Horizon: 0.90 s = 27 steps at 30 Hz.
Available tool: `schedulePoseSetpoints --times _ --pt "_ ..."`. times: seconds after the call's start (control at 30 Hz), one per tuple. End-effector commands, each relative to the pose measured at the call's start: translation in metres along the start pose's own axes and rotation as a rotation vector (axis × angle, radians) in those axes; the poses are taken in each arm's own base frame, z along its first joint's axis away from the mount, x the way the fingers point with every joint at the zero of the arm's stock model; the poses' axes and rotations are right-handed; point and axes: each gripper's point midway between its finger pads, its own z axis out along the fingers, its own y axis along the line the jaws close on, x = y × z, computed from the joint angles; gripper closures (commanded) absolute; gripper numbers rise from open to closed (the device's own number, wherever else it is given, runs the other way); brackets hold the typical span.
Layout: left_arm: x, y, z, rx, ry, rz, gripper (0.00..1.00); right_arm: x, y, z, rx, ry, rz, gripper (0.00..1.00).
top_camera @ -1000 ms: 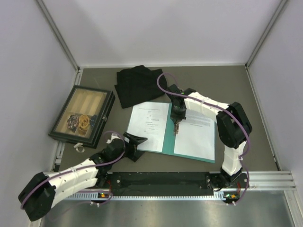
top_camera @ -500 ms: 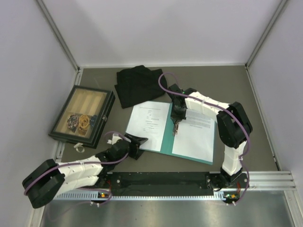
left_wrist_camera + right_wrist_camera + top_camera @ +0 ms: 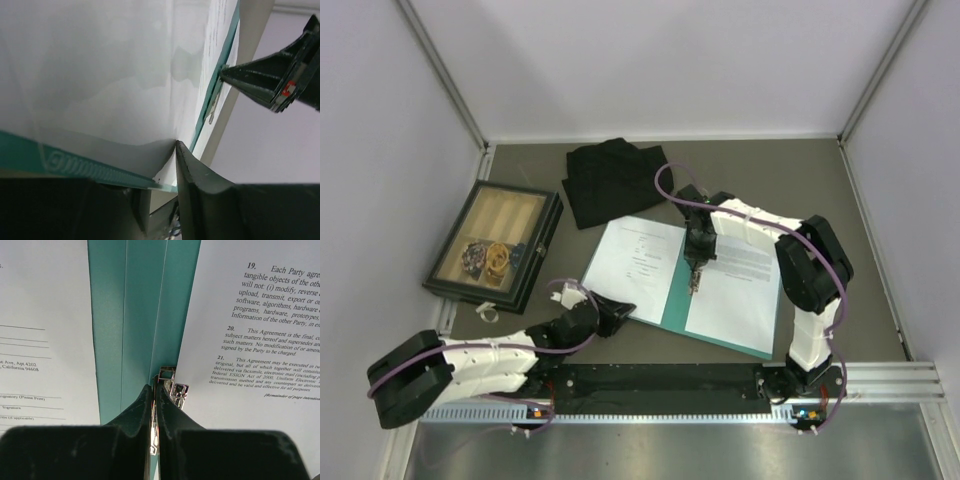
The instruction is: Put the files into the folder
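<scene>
The teal folder (image 3: 675,296) lies open on the table, with one white file (image 3: 635,258) on its left leaf and the other file (image 3: 740,285) on its right leaf. My right gripper (image 3: 694,266) (image 3: 154,386) is shut on the metal clip (image 3: 172,386) at the spine. My left gripper (image 3: 623,310) (image 3: 157,165) is at the folder's near left corner. One finger (image 3: 200,185) presses on the sheet (image 3: 100,75), which buckles there. The other finger is under the teal cover edge (image 3: 75,162), its tip hidden. A gap still shows lower down between the jaws.
A black cloth (image 3: 610,180) lies behind the folder. A dark-framed wooden tray (image 3: 495,245) with small items sits at the left. A small white object (image 3: 485,312) lies near the tray's front corner. The black base rail (image 3: 670,385) runs along the near edge.
My left gripper stayed at the folder's near left corner and its jaws narrowed around it. The left leaf and its sheet shifted slightly. The right gripper stayed on the clip.
</scene>
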Motion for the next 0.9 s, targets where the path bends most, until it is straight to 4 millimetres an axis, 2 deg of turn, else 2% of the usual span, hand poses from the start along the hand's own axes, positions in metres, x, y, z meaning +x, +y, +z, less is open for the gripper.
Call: schedulePoseSetpoints --times 0.0,0.17,0.23,0.3,0.33,0.53,0.7,0.8,0.87 --pt "0.008 0.004 -0.004 0.001 0.002 0.122 0.73 0.003 -0.009 -0.006 0.011 -0.003 -0.040 1.00" --pt "0.036 -0.013 -0.001 0.003 0.054 0.224 0.83 0.008 -0.016 -0.005 0.029 -0.003 -0.056 1.00" --pt "0.048 -0.025 -0.002 0.025 0.073 0.272 0.84 0.007 -0.017 -0.005 0.025 -0.010 -0.065 1.00" --pt "0.052 -0.024 0.000 0.005 0.062 0.347 0.84 0.008 -0.018 -0.004 0.026 -0.013 -0.069 1.00" --pt "0.062 -0.036 -0.001 0.023 0.072 0.373 0.84 0.006 -0.016 -0.003 0.015 -0.019 -0.074 1.00" --pt "0.069 -0.049 -0.003 -0.003 0.009 0.561 0.87 0.008 -0.015 0.002 0.009 -0.018 -0.079 1.00" --pt "0.074 -0.045 0.000 -0.041 0.011 0.660 0.95 0.009 -0.020 -0.002 0.009 -0.032 -0.081 1.00" --pt "0.074 -0.040 -0.001 -0.080 -0.003 0.745 0.99 0.006 -0.012 -0.001 -0.032 -0.042 -0.103 1.00" --pt "0.074 -0.046 0.000 -0.091 -0.038 0.797 1.00 0.006 -0.003 -0.001 -0.067 -0.037 -0.120 1.00"
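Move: The folder's left flap has its near edge already between the left hand's half-open fingers, practically at the hand point. The left sheet's middle is about 10 cm ahead of that hand, and the folder's metal clip about 15 cm to its right and 7 cm ahead. The right hand's shut fingers are on the clip's far end, the clip's middle some 3 cm back; from the right hand the gripped edge lies about 16 cm left and 10 cm back. The folder's left flap is pinched at its near edge as the left fingers close fully, and is carried about 7 cm right towards the clip, first drawing back some 3 cm, then rising while the wrist rolls about 30 degrees, left side up. The right hand's shut fingertips stay on the clip, going roughly 3 cm right and 2 cm down. ##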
